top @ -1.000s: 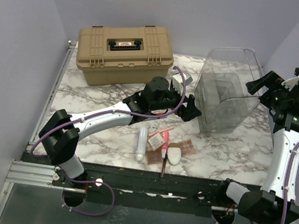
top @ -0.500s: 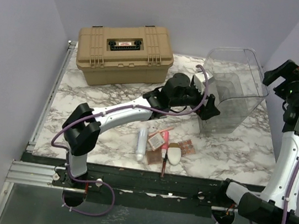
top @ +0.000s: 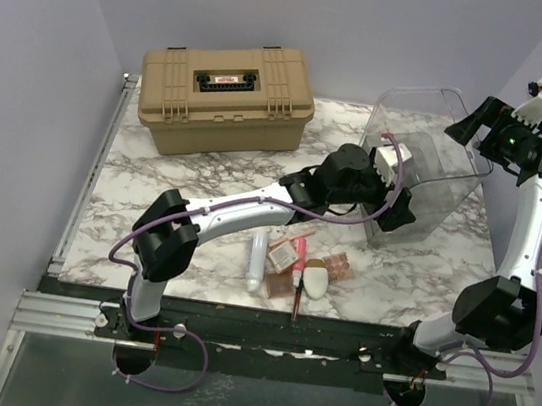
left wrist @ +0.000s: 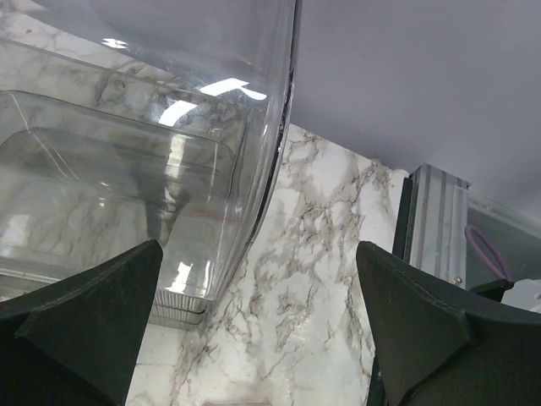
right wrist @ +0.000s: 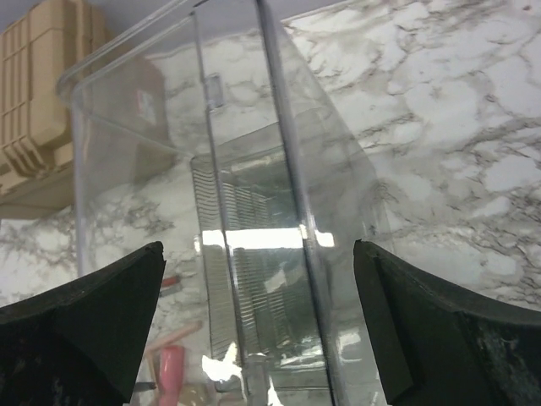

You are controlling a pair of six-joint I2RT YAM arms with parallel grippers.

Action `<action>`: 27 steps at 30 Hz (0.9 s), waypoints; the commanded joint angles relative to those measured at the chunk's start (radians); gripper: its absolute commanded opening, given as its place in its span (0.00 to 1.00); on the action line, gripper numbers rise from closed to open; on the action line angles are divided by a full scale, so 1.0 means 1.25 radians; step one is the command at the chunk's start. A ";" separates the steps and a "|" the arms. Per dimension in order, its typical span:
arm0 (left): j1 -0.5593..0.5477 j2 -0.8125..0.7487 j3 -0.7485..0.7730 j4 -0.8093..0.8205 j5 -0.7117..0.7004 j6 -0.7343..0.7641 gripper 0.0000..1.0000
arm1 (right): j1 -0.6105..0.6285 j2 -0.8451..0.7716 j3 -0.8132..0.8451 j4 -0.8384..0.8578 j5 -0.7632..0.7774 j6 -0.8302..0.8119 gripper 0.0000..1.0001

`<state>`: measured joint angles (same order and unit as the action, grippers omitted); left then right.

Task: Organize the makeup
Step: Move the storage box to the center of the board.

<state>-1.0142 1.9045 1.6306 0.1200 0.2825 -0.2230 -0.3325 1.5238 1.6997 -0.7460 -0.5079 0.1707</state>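
The makeup lies in a cluster near the table's front edge: a white tube (top: 256, 258), a pink tube (top: 298, 251) (right wrist: 172, 372), a white oval piece (top: 316, 279), brown-pink palettes (top: 339, 266) and a thin pencil (top: 295, 303). My left gripper (top: 397, 209) (left wrist: 254, 338) is open with nothing between its fingers, up at the front left corner of the clear bin (top: 420, 163) (left wrist: 152, 169). Also open and empty, my right gripper (top: 477, 119) (right wrist: 258, 338) hovers above the bin's (right wrist: 254, 211) back right rim, looking down through it.
A large tan hard case (top: 225, 96) (right wrist: 38, 93) stands shut at the back left. The marble table (top: 151, 196) (left wrist: 313, 279) ends in a metal rail (left wrist: 431, 220) on the near side. Purple walls close in the left, back and right.
My left arm has reached further right, up to the bin's front corner. The right gripper swung up and away, then back over the bin's rim. The bin has shifted a little.
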 commanded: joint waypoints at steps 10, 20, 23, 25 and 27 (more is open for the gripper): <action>-0.073 -0.023 -0.015 -0.011 -0.014 0.005 0.99 | 0.064 0.027 -0.037 -0.081 -0.280 -0.067 1.00; -0.073 -0.095 -0.084 -0.011 -0.152 0.015 0.99 | 0.116 0.067 0.052 -0.095 0.005 -0.038 1.00; -0.071 -0.117 -0.104 -0.011 -0.193 0.016 0.99 | 0.116 0.070 0.103 -0.094 0.064 -0.027 1.00; -0.063 -0.149 -0.128 -0.011 -0.217 0.020 0.99 | 0.116 0.071 0.141 -0.094 0.100 -0.027 1.00; -0.049 -0.179 -0.153 -0.010 -0.220 0.019 0.99 | 0.116 0.071 0.176 -0.093 0.144 -0.029 1.00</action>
<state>-1.0988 1.7851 1.4937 0.0948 0.0826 -0.2081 -0.1894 1.6062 1.8351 -0.8059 -0.4713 0.1051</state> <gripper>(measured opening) 0.989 0.999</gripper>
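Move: The storage box's middle lies about 9 cm left of the right hand, 4 cm back and 15 cm below; the rim of its right wall runs between that hand's open fingers. From the left hand the box's middle is some 8 cm ahead, 5 cm to the right and 11 cm lower. The brown palette lies about 12 cm back, 10 cm left and 27 cm below the left hand, the white sponge 4 cm farther left and 3 cm farther back than the palette. Push the storage box's right wall left towards the board's centre with the right gripper's outer finger, about 6 cm, edging 2 cm forward and turning the open hand some 15 degrees counter-clockwise, then ease 1 cm back to the right and undo half the turn. Meanwhile draw the open left gripper back about 3 cm at the box's near side, ending 2 cm farther left. ##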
